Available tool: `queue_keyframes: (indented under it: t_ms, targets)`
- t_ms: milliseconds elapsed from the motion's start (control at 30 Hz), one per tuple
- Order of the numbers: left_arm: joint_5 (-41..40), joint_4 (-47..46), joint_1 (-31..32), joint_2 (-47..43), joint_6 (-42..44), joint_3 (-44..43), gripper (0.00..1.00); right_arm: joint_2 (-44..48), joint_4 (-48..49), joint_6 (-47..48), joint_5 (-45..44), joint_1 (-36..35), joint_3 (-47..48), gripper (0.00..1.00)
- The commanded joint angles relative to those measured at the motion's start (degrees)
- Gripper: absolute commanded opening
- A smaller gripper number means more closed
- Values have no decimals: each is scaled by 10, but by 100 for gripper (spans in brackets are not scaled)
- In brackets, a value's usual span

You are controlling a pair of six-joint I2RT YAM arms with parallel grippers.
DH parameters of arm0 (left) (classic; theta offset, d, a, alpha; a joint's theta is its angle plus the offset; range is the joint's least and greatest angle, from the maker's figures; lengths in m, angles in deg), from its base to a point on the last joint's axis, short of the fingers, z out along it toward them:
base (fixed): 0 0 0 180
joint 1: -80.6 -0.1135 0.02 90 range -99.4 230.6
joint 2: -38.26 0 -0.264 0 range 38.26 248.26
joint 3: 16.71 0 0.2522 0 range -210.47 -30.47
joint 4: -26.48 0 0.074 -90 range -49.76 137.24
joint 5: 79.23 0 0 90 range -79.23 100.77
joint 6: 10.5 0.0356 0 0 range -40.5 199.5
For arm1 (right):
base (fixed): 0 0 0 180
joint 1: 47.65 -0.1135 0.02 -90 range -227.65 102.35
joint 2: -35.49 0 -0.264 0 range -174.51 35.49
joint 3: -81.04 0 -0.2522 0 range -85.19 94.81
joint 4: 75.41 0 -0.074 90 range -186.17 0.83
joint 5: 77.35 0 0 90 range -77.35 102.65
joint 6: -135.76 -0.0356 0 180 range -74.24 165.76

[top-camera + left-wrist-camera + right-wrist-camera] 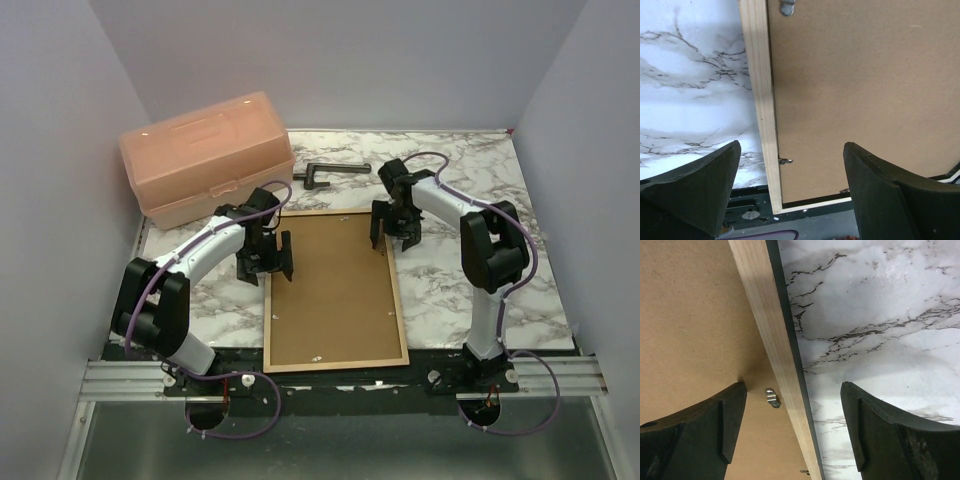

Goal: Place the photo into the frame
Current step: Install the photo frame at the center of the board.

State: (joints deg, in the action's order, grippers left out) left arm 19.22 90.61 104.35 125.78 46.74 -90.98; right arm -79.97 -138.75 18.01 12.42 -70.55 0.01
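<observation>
The frame (268, 310) lies flat mid-table, tan wood face up, with a brown backing board (333, 290) filling it. The photo is hidden. My left gripper (267, 262) is open, its fingers either side of the frame's left rail (761, 100), above the board (865, 75) and a small metal clip (785, 160). My right gripper (393, 238) is also open and straddles the right rail (765, 315). One of its fingers is over the board (690, 315) by a clip (772, 397), the other over the marble. Neither gripper (791, 146) (793, 385) holds anything.
A translucent pink lidded box (205, 155) stands at the back left. A dark metal tool (330, 172) lies behind the frame. The marble tabletop (470, 300) is walled on three sides, and the frame's near end reaches the black strip by the arm bases.
</observation>
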Motion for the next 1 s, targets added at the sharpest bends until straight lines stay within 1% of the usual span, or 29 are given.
queue_keyframes:
  t_ms: [0, 67, 133, 300, 367, 467, 567, 600, 667, 733, 800, 833, 967]
  targets:
    - [6, -12, -5, 1, 15, 27, 84, 1, -10, 19, -2, 0, -10, 79]
    - [9, -19, -5, 0, 14, 36, 84, 12, -2, 20, 26, 0, -20, 74]
    - [12, -24, -6, -1, 12, 43, 84, 19, 3, 19, 36, 0, -25, 69]
    - [17, -34, -6, 0, 10, 61, 83, 23, 0, 25, 58, -1, -26, 64]
    - [18, -36, -6, -1, 10, 64, 82, 24, 6, 27, 64, 0, -29, 55]
    - [19, -37, -6, -4, 10, 68, 82, 14, 10, 28, 58, -1, -31, 47]
    - [19, -37, -6, -8, 11, 70, 81, 4, 7, 27, 36, -1, -32, 32]
    - [19, -36, -6, -9, 12, 70, 81, 2, 6, 28, 30, -1, -32, 22]
    - [18, -36, -6, -10, 12, 71, 81, 1, 3, 24, 18, -1, -31, 10]
    - [20, -39, -6, -11, 11, 73, 80, 1, 1, 23, 7, -1, -32, 2]
    - [21, -40, -6, -14, 9, 74, 80, 5, 2, 21, 4, -1, -35, 0]
    - [21, -40, -6, -14, 9, 74, 80, 7, 5, 20, -10, -1, -37, 0]
    - [3, -31, -6, -14, 7, 66, 81, 17, 5, 15, -6, -1, -41, 1]
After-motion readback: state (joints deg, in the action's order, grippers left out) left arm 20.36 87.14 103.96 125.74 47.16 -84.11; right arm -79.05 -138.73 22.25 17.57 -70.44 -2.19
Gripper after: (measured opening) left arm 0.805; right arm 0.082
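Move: Straddling the frame's right bar, the open right hand has that stretch of wood level with it, about 1 cm below the finger point. A metal clip sits some 2 cm to its left, at much the same height, and the frame's far right corner about 12 cm ahead. The open left hand hovers about 6 cm above the left bar, which is 1 cm to its left; the brown backboard's middle lies some 14 cm to this hand's right, level with it. Closing from wide open, the right fingers pinch the frame's right bar between their tips, one on the backboard side and one outside, while that hand draws back about 1.5 cm and turns slightly counter-clockwise. The left hand sinks some 3 cm towards the left bar and eases back about 2 cm, fingers staying open astride it. ##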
